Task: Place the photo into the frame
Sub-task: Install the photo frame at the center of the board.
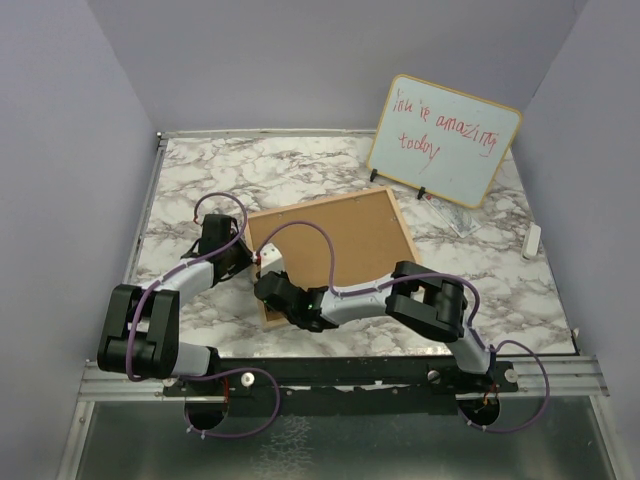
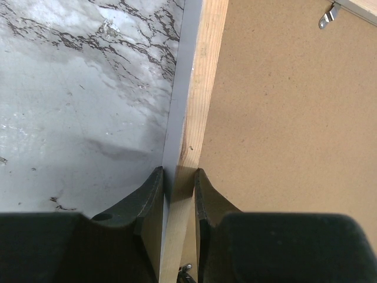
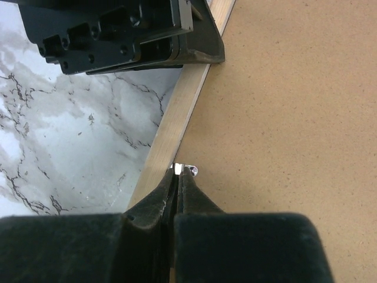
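The frame (image 1: 322,204) lies face down on the marble table, with a plain brown backing board (image 1: 345,245) filling it. The photo is hidden. My left gripper (image 1: 250,256) is shut on the frame's left wooden rail (image 2: 203,88), one finger outside it and one on the board side (image 2: 178,174). My right gripper (image 1: 268,287) sits just nearer on the same rail (image 3: 171,127). Its tips (image 3: 179,174) are pinched together on a small metal tab (image 3: 189,170) at the board's edge (image 3: 283,118). The left gripper's body (image 3: 135,29) is close ahead in the right wrist view.
A wood-rimmed whiteboard (image 1: 445,140) with red writing stands propped at the back right. In front of it lies a clear plastic piece (image 1: 452,216), and a small white object (image 1: 532,240) lies near the right edge. Another metal tab (image 2: 330,15) sits on the frame's far rail.
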Controlling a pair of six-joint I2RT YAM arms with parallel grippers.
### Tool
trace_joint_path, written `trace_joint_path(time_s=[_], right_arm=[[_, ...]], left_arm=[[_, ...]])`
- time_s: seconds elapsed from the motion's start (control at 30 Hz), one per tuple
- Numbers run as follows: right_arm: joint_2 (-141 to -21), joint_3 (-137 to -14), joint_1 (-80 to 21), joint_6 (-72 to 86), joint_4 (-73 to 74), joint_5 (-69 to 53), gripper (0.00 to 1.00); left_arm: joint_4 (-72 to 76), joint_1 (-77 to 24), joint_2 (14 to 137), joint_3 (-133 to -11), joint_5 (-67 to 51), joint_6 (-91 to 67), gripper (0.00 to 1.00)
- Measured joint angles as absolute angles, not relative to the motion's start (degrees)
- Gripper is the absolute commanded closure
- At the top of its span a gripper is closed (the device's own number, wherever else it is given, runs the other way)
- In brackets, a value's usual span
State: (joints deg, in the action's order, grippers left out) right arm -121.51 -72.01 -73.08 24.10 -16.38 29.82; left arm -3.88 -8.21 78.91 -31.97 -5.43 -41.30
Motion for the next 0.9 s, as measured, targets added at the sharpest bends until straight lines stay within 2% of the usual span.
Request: trace_joint_path(time_s=[0.13,0.23,0.4,0.47,0.53,0.77,0.9], right_arm=[[-121.49,-72.23,-73.08,25.54,-15.75,29.98,0.97],[-120.44,-70.94,-72.84,26.59,-16.25,29.47,0.9],[-111.24,-61.01,-72.36,28.47,-13.58,27.75,0.76],[-106.04,-57.52,-72.29,29.23,-10.48,27.83,0.74],[-101.01,-55.57,-72.27,30.65,-7.64,28.12,0.72],[-86.28,-54.3,-71.66,43.11,7.53,32.14,0.59],[-83.42,-54.26,-69.93,52.86,19.86,32.62,0.51]], left_arm=[[-3.11,-8.21,78.56,-31.35,-5.41,-41.63,1.0],[-3.38,-8.23,78.35,-31.31,-5.43,-41.89,0.97],[-7.51,-8.38,77.65,-32.67,-6.04,-42.19,0.76],[-10.7,-8.45,77.69,-34.06,-6.04,-42.04,0.7],[-14.13,-8.58,77.69,-35.42,-6.07,-41.52,0.59],[-19.46,-8.6,77.67,-45.93,-6.17,-38.0,0.31],[-19.49,-8.6,77.84,-52.86,-6.11,-33.61,0.22]])
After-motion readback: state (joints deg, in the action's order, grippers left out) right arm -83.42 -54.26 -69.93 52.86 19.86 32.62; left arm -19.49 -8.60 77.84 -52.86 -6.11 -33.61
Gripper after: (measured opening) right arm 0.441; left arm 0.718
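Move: The left hand's fingers straddle the photo frame's left bar; the clip on the far bar lies about 10 cm ahead and 5 cm to the right, the far-left corner 11 cm ahead and 1 cm left. The right hand's shut fingertips are at the clip on the left bar. From them, the stretch of near bar it makes for is some 17 cm right and 6 cm back, the near-left corner 10 cm back and 2 cm right. The right fingertips leave the left bar's clip and swing about 17 cm to the right, rising some 9 cm and drifting slightly back towards the near bar, while the fingers part, tip down and turn clockwise about 20 degrees. The left hand, still gripping the left bar, first draws back about 1.5 cm, then opens wide and lifts about 10 cm up and forward towards the far bar's clip. ##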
